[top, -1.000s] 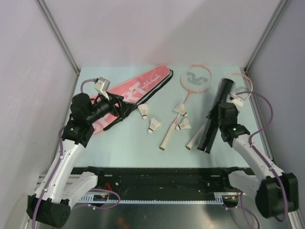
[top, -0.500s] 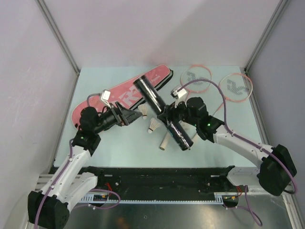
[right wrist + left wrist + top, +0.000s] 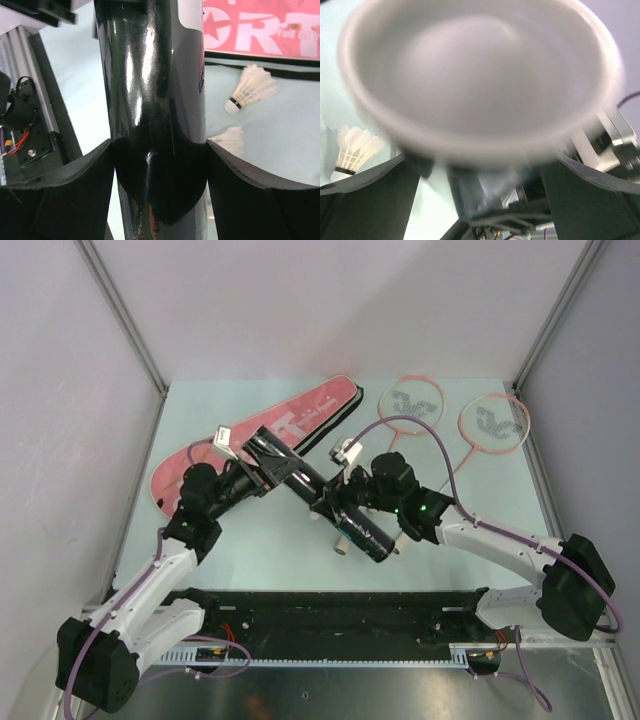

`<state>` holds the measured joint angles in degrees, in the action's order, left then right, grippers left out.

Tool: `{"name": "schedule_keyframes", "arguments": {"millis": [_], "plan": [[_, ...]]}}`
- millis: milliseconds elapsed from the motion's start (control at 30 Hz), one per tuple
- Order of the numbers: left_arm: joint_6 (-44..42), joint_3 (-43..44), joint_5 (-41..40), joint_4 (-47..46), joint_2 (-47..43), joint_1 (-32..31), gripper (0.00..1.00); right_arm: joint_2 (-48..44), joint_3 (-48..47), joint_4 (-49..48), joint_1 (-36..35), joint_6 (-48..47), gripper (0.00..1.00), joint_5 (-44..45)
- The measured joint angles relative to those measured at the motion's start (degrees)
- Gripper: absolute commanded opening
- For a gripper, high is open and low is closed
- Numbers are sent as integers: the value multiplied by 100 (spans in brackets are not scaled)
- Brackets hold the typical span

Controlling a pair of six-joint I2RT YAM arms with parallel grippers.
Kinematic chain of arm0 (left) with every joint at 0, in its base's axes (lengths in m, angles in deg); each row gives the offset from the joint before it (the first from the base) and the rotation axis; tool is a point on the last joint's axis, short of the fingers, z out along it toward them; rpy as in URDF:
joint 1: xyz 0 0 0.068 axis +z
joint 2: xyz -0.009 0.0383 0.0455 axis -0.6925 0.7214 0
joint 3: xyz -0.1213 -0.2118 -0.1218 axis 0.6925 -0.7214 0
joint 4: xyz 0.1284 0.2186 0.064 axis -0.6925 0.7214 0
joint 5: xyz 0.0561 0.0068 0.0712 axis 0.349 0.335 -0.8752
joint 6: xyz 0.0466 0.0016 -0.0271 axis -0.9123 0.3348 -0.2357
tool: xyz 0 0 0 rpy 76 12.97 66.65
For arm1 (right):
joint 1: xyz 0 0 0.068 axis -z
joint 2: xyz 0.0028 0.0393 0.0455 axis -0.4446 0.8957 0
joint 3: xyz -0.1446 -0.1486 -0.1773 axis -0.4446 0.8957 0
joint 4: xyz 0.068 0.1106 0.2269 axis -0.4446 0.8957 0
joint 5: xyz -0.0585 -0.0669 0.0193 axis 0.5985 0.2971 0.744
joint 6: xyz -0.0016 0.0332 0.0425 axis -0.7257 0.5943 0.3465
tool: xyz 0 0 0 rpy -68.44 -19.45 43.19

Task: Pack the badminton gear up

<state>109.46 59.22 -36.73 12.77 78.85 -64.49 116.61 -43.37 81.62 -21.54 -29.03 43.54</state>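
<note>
My right gripper [image 3: 335, 503] [image 3: 157, 145] is shut on the long black tube [image 3: 288, 466] [image 3: 150, 75] and holds it slantwise over the middle of the table. The tube's pale end cap [image 3: 480, 75] fills the left wrist view, blurred and very close. My left gripper [image 3: 257, 469] [image 3: 480, 160] stands open at that end, its fingers [image 3: 365, 200] apart below the cap. The pink bag [image 3: 312, 418] [image 3: 250, 30] lies behind. Two pink-rimmed rackets [image 3: 412, 403] [image 3: 492, 423] lie at the back right. Shuttlecocks [image 3: 250, 90] [image 3: 352, 150] rest on the table under the tube.
White enclosure walls with metal posts [image 3: 125, 315] close in the table on three sides. A black rail [image 3: 330, 615] runs along the near edge between the arm bases. The right arm's cable [image 3: 420, 425] arcs over the racket heads.
The right arm has swung the tube from the right side leftward to the middle. The left gripper has shifted only a little and is now at the tube's upper end.
</note>
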Motion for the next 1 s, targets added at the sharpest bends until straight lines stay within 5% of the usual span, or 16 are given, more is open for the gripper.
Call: {"name": "schedule_keyframes", "arguments": {"millis": [100, 167, 200, 267, 367, 700, 900, 1000], "plan": [[46, -2, -278, -35, -20, 0, 91, 2, -85, 0, -269, -114, 55, 81], [96, -2, -424, -52, -39, 0, 81, 2, -125, 11, -428, -186, 69, 208], [140, -4, -487, -66, -50, 0, 68, 2, -144, 24, -487, -216, 74, 326], [254, -28, -605, -116, -85, -2, 55, 2, -164, 44, -568, -208, 95, 544], [308, -234, -890, -98, -275, 0, 45, -9, -210, 160, -634, 90, 100, 896], [1040, -645, -1856, 0, -1036, 442, 50, -1360, -74, 1812, -133, 3257, 100, 2833], [1915, -802, -2013, -24, -1196, 984, 50, -3053, 1147, 1386, 160, 4680, 100, 2986], [2378, -927, -2094, -33, -1331, 1086, 52, -3836, 2430, 258, 350, 5464, 100, 2977]]}}
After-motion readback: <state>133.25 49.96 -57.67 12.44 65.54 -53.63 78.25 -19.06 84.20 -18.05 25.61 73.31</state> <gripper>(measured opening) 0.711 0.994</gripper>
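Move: The black tube is in my right hand, gripped around its middle. My open left fingers already straddle it near its raised white end, so its middle is about 10 cm right, 3 cm back and 5 cm below my left hand. On the table some 23 cm below, one shuttlecock lies about 18 cm ahead of my left hand, in line sideways. A second is roughly 8 cm ahead and 7 cm right, and the near racket handle is level and 15 cm right. I close my left fingers on the tube near its white end while my right hand eases about 2 cm left and back. Then my right fingers open and let go, and that hand draws off some 15 cm to the right, rising briefly and rolling as it turns clockwise. My left hand carries the tube about 10 cm left and slightly forward, swinging it some 30 degrees counter-clockwise. ##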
